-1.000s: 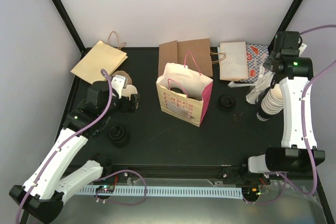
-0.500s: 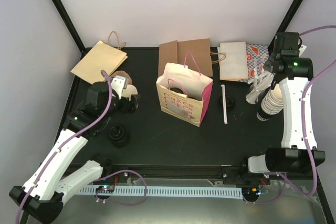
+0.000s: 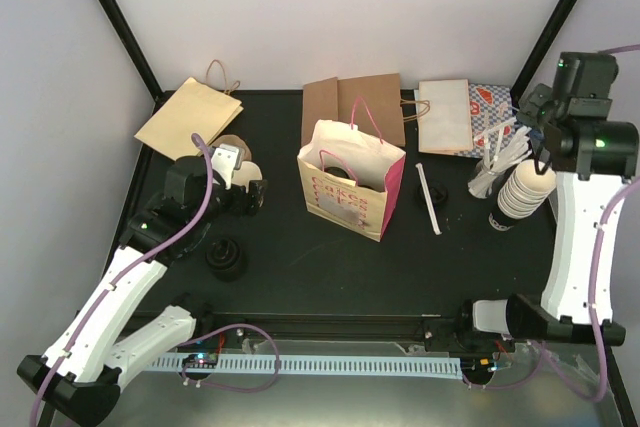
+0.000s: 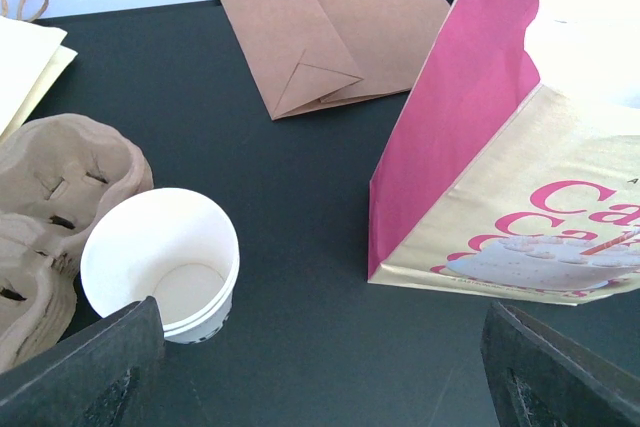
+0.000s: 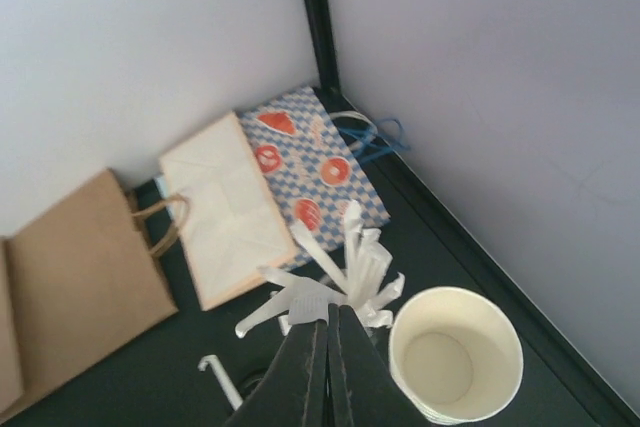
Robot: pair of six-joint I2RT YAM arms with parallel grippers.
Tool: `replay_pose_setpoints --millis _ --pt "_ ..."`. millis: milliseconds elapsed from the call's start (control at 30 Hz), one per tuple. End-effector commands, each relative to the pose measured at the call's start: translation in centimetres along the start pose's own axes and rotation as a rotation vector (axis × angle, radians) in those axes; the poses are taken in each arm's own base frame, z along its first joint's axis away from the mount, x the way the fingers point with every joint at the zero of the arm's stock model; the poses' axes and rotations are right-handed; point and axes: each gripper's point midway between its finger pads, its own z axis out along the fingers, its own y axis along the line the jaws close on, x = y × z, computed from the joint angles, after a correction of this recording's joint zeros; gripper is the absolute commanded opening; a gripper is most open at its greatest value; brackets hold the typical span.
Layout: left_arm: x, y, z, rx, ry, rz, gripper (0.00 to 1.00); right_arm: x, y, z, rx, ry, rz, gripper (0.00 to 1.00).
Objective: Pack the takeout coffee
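The takeout coffee (image 4: 160, 265) is a small white paper cup, upright and empty, with dark print low on its side. It stands just beyond my left gripper's (image 4: 325, 377) left finger (image 4: 90, 367); the jaws stand wide apart with only bare table between them. In the top view that gripper (image 3: 250, 192) sits left of the upright pink and cream bag (image 3: 350, 182). My right gripper (image 5: 328, 322) is shut, raised over a bundle of wrapped straws (image 5: 350, 272) beside a tall stack of cups (image 5: 455, 352). Whether it pinches a wrapper I cannot tell.
A cardboard cup carrier (image 4: 50, 207) lies left of the cup. One loose straw (image 3: 430, 199) lies right of the bag. Flat brown bags (image 3: 350, 107), a tan bag (image 3: 190, 117), a white bag (image 3: 445, 115) and a checked bag (image 3: 490, 112) line the back. A black lid (image 3: 225, 255) sits front left.
The right arm has risen but is still over the bundle of straws. A white straw now lies right of the bag, where a black lid showed before. The left arm has not moved.
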Motion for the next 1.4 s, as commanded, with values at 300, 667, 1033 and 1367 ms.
replay_pose_setpoints --millis 300,667,1033,1367 --pt "-1.3 -0.5 -0.7 0.025 -0.05 0.007 0.89 -0.4 8.5 -12.7 -0.731 -0.01 -0.048 0.01" --pt "-1.8 -0.8 -1.0 0.041 -0.058 -0.005 0.89 -0.4 13.4 -20.2 -1.207 0.011 -0.032 0.01" --pt "-1.9 -1.3 -1.2 0.07 -0.062 -0.02 0.89 1.3 14.9 -17.2 -1.258 0.095 0.055 0.01" --pt "-2.0 -1.3 -1.2 0.072 -0.065 -0.02 0.89 4.2 15.3 -12.1 -1.159 0.153 0.05 0.01"
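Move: The takeout bag that the held straws are bound for stands some 31 cm to the right hand's left, about 2 cm nearer the base, its middle roughly 28 cm below. Low under that hand are the straw cup, about 2 cm ahead and 1 cm right, and the paper cup stack, 5 cm back and 6 cm right. A loose straw lies on the table about 11 cm left, level with the hand. From the left hand, the bag is about 25 cm right and 3 cm ahead. The wrapped straws, still pinched in the right hand's shut fingers, are first raised and drawn back, then swept about 19 cm left from over the straw cup towards the bag. The wrist swings some 55 degrees counter-clockwise with its left side rising; after topping out about 12 cm up, the hand sinks some 6 cm and eases forward. ##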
